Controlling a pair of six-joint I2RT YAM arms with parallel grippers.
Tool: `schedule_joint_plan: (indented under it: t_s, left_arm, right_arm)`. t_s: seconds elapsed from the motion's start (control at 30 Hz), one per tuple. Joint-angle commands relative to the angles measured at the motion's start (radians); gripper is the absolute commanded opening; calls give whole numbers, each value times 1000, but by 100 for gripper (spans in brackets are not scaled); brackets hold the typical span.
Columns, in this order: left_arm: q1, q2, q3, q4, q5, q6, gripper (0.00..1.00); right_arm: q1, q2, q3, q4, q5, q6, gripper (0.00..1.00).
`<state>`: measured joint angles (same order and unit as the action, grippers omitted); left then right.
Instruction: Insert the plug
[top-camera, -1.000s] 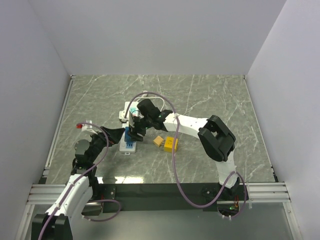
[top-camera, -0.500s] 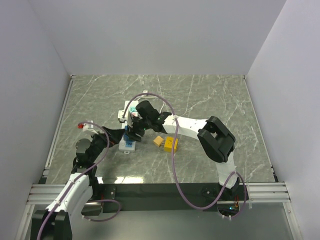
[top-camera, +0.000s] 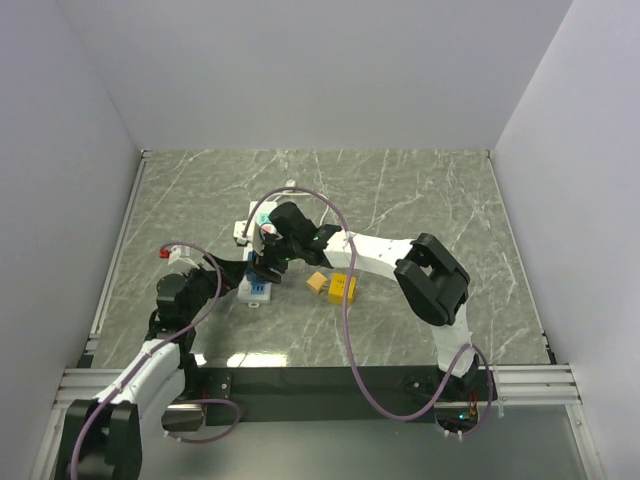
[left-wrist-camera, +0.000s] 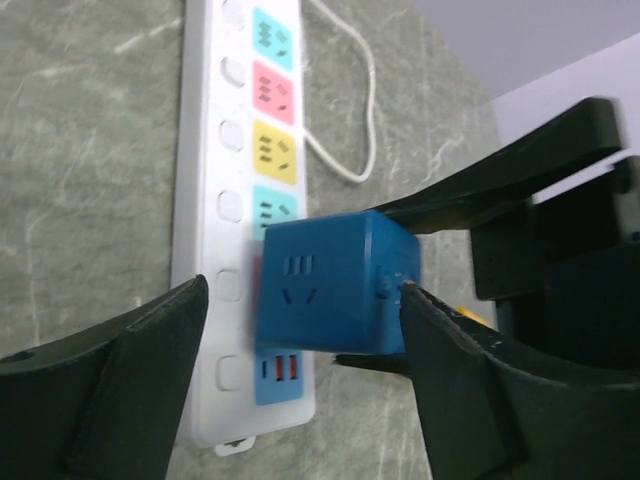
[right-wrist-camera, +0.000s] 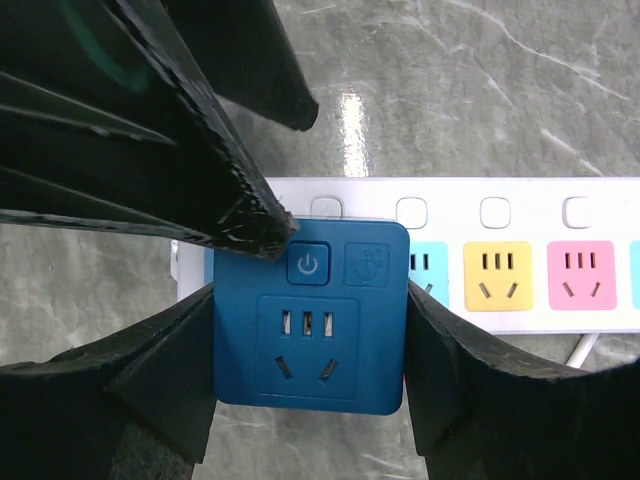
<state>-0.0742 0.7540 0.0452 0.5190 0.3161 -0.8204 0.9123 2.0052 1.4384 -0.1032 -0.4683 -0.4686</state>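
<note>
The plug is a blue cube adapter (right-wrist-camera: 308, 330), and my right gripper (right-wrist-camera: 310, 345) is shut on its two sides. It sits over a socket near the close end of the white power strip (left-wrist-camera: 215, 200) with coloured sockets; its prongs are hidden. My left gripper (left-wrist-camera: 302, 288) stands open around that end of the strip, the right fingertip (left-wrist-camera: 415, 300) right at the cube's corner and the left one out past the strip's edge. From above, the plug (top-camera: 262, 275) lies under the right gripper (top-camera: 266, 262), with the left gripper (top-camera: 228, 275) just to its left.
Two yellow blocks (top-camera: 343, 288) lie on the marble table just right of the strip. The strip's white cord (left-wrist-camera: 365, 120) loops away beyond its far side. The right arm's purple cable (top-camera: 345, 330) arcs over the middle. White walls close in the table.
The left gripper has narrowed somewhat around the strip's end and its arm has shifted a little. The right gripper and blue plug have edged slightly left.
</note>
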Motion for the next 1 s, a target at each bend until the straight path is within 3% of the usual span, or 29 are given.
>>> schedule_joint_plan:
  t_s: [0.0,0.23,0.37,0.57,0.73,0.97]
  left_arm:
    - [-18,44,2,47,-29,30,81]
    - [-67,105,25,42,-115,36,73]
    - [-81,140,39,39,-140,38,56]
    - [-98,180,54,45,-158,41,38]
    - [-113,226,65,76,-150,49,33]
    - [-156,294,94,121,-161,69,28]
  right_arm:
    - [-3,27,42,-49,56,-4,0]
    - [-1,66,73,-75,40,-11,0]
    - [-1,79,85,-78,34,-8,0]
    - [-3,116,119,-98,25,-5,0]
    - [-13,121,80,-86,28,16,0]
    - [-53,60,-116,87,20,108,0]
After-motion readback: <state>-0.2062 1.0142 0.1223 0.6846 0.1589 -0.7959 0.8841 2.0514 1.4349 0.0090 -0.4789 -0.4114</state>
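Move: The blue cube plug, held in the right fingers, stands about 3 cm ahead of the left hand, 4 cm to its right and 2 cm below. From the right hand, the strip's second socket, the pink one the cube covers, lies roughly 4 cm below and 2 cm to the left. The green socket sits 4 cm farther out than that one, the USB socket 4 cm nearer; the orange plug is some 13 cm right of the right hand and 3 cm back. The left fingers close by more than half onto the blue cube's near left edge, one on the button face and one on the left side, seeming to nip that edge. After a quick dip of some 1.5 cm, mostly regained, the left hand goes about 3 cm forward and slightly right. The right hand keeps its grip and carries the cube about 2 cm forward, first drifting left, then partly back. ##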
